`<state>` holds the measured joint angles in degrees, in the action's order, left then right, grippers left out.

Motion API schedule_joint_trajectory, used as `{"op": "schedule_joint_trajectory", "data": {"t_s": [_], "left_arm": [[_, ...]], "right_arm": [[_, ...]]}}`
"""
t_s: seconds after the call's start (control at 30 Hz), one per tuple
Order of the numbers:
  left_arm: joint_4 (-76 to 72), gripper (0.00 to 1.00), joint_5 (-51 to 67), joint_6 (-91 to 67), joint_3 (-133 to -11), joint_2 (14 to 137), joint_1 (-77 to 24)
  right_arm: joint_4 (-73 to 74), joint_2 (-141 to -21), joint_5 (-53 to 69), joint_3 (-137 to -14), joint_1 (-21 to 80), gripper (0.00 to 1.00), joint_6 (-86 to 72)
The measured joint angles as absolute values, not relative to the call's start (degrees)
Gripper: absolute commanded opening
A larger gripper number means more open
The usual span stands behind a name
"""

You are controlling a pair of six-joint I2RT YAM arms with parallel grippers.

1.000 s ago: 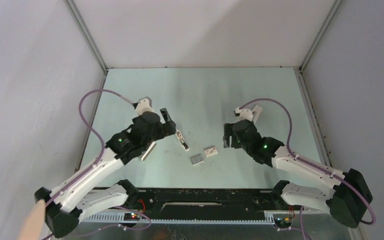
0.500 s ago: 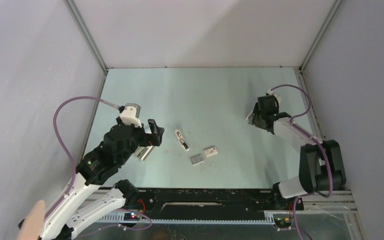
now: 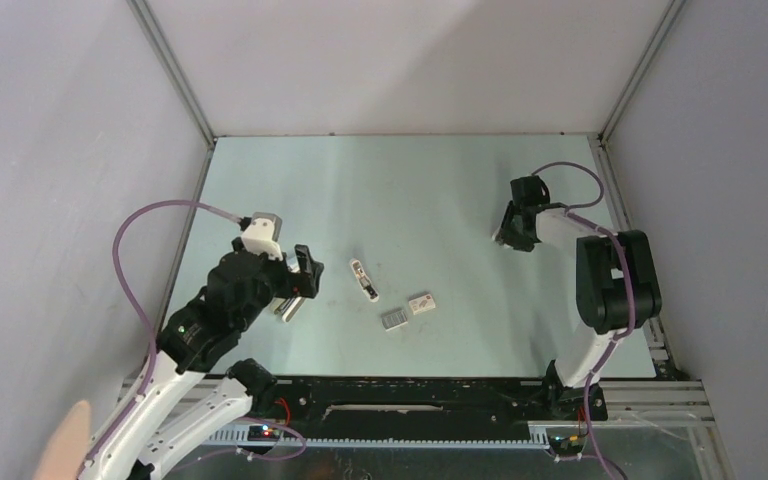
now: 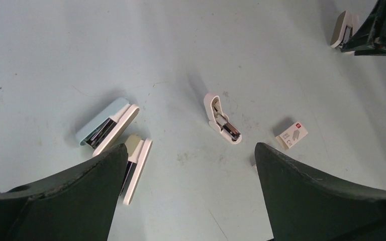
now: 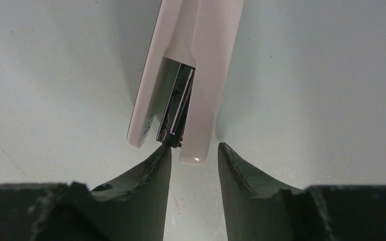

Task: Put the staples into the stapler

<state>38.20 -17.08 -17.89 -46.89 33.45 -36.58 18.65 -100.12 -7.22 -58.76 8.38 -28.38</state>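
Observation:
The stapler [image 3: 363, 279] [image 4: 223, 119], slim and white, lies hinged open at mid-table with its dark metal channel showing. The staples [image 3: 395, 319], a small grey block, rest just right of it; my left wrist view hides nearly all of them behind a finger. My left gripper [image 3: 305, 271] [image 4: 191, 147] hangs wide open and empty, left of the stapler. Far right, my right gripper [image 3: 511, 235] [image 5: 194, 149] has its jaws partly apart at the near end of a different pale stapler [image 5: 201, 75] [image 4: 343, 29]. One fingertip [image 5: 167, 150] touches that stapler's dark channel; the other stands clear.
A little white box with a red mark [image 3: 421, 304] [image 4: 292, 134] lies beside the staples. Two larger staplers [image 4: 108, 124] [image 4: 136, 161] lie under my left gripper. Metal frame posts and grey walls border the pale green table [image 3: 410, 190].
My left arm drew back to the left, away from the stapler, and opened fully. My right arm swung out to the far right and folded up, its jaws narrowing at the pale stapler.

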Motion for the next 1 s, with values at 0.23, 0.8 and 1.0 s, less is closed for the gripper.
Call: {"op": "schedule_joint_trajectory", "data": {"t_s": [0.23,0.8,1.0], "left_arm": [[37.63,1.0,-13.02,-17.89,-46.5,32.45,-33.32],[32.38,1.0,-0.71,-22.26,-45.01,35.86,-33.19],[22.28,0.99,5.54,-30.61,-38.72,39.99,-34.09]], "right_arm": [[19.4,-104.09,-6.15,-61.87,8.38,0.27,-28.01],[25.82,-99.24,-8.6,-62.15,16.78,0.0,-24.75],[27.99,-89.86,-10.85,-61.82,28.73,0.0,-23.51]]}}
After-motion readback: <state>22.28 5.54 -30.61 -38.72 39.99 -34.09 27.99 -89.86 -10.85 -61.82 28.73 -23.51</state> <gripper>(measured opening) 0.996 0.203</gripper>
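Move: The closed pinkish stapler lies right at the right hand's fingertips, its near end between the pads, its middle about 5 cm ahead, 2 cm to the right and 2 cm below. The open white stapler is some 32 cm left of that hand and 12 cm back; the staples box about 20 cm left, 18 cm back. From the left hand, the pinkish stapler is roughly 20 cm ahead, 44 cm right, 22 cm lower. The right fingers close and pinch the near end of the pinkish stapler's right-hand jaw while the hand eases about 1 cm forward and down; it then carries the stapler some 11 cm left towards the middle, back 5 cm and up 7 cm, turning about 20 degrees counter-clockwise. The left hand, fingers still wide open, swings late some 8 cm right and 3 cm down towards the open white stapler, rolling and tipping down. ##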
